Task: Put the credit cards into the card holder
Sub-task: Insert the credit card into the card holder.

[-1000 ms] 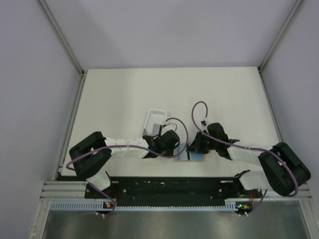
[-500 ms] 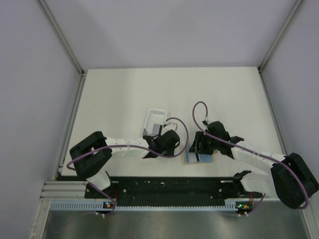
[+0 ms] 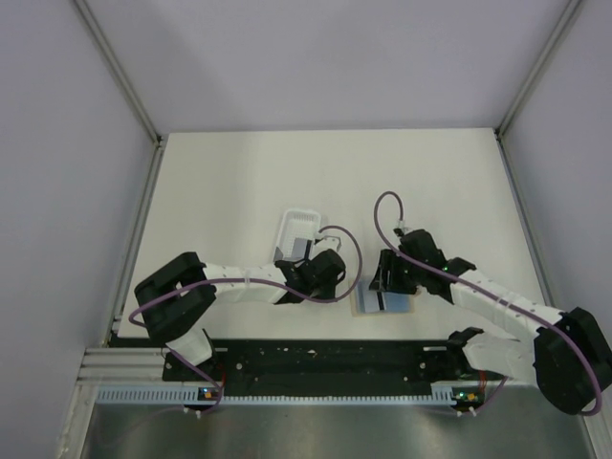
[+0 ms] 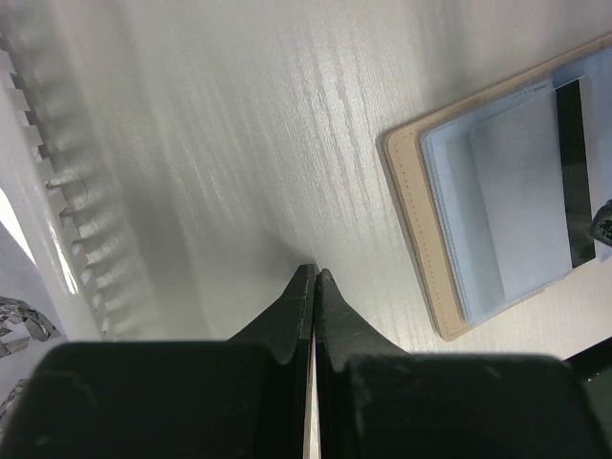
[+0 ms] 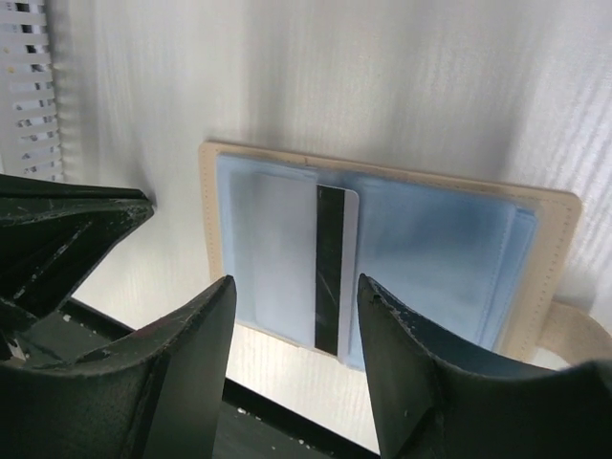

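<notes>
The tan card holder lies open near the table's front edge, light blue inside. It shows in the right wrist view with a pale credit card with a black stripe lying in its left half, one end sticking out. My right gripper is open and empty, hovering just above that card. My left gripper is shut and empty on the table left of the holder, apart from it. The card also shows in the left wrist view.
A long clear plastic tray lies behind the left gripper. A white toothed cable strip runs along the front rail below the table's near edge. The holder's closing tab sticks out at its right end.
My right gripper has lifted back off the card holder, uncovering it, and its arm has stretched out flatter. The holder sits slightly further right. My left gripper has hardly moved.
</notes>
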You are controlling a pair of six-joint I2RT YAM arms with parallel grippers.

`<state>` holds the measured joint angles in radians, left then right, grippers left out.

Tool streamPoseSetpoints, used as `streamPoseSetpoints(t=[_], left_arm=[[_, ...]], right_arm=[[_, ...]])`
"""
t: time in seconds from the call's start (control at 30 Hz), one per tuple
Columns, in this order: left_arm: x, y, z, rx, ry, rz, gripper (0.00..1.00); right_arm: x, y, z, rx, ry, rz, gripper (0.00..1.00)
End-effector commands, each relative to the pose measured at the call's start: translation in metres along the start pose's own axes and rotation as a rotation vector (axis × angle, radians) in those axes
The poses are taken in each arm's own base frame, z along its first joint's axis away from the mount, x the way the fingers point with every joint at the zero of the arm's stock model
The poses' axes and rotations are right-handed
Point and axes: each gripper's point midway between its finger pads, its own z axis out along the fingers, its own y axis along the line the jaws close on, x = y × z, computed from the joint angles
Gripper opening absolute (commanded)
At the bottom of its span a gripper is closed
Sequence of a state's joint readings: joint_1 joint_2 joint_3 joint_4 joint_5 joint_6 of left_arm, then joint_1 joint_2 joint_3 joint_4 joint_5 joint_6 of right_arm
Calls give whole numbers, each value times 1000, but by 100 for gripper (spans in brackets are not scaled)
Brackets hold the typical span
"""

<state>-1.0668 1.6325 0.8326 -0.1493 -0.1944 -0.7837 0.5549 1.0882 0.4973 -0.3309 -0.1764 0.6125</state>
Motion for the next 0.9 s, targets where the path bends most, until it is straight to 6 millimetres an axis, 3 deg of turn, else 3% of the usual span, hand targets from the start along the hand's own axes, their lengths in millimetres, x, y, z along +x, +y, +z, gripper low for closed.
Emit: streamPoseSetpoints(t=[0.0,0.17,0.23,0.3,0.33,0.87], left_arm=[[5,1,1,-5,18,0,0],[4,2,-1,-8,11,1,0],[5,0,0,-2,16,-1,0],[6,-1,1,5,21,-1,0],[6,-2,1,8,22,-1,0],[13,-9,2,25,34,5,0]], right_arm=[[-29,-3,-15,87,-94,-30,54],[-34,-19,-24,196,-109,-47,51],[-33,-25,-25,228,-103,-52,35],[-32,-25,-23,227,-96,-52,7],[-30,-26,-23,228,-89,-50,0],[-1,-36,4,229,25,-27,0]])
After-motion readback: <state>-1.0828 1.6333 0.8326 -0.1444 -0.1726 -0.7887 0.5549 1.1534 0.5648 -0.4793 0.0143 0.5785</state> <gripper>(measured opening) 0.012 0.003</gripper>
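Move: The credit card, already mostly in the card holder's left pocket, has its middle about 2 cm left, 1 cm back and 3 cm below the right hand. The holder's middle is straight below, about 1 cm back; its strap tab is some 7 cm right and 2 cm back. The white tray is about 18 cm left and 10 cm ahead. From the left hand the card is some 9 cm right and 1 cm ahead. The right hand shifts about 4 cm right, shuts its empty fingers, then sinks towards the holder's right page. ##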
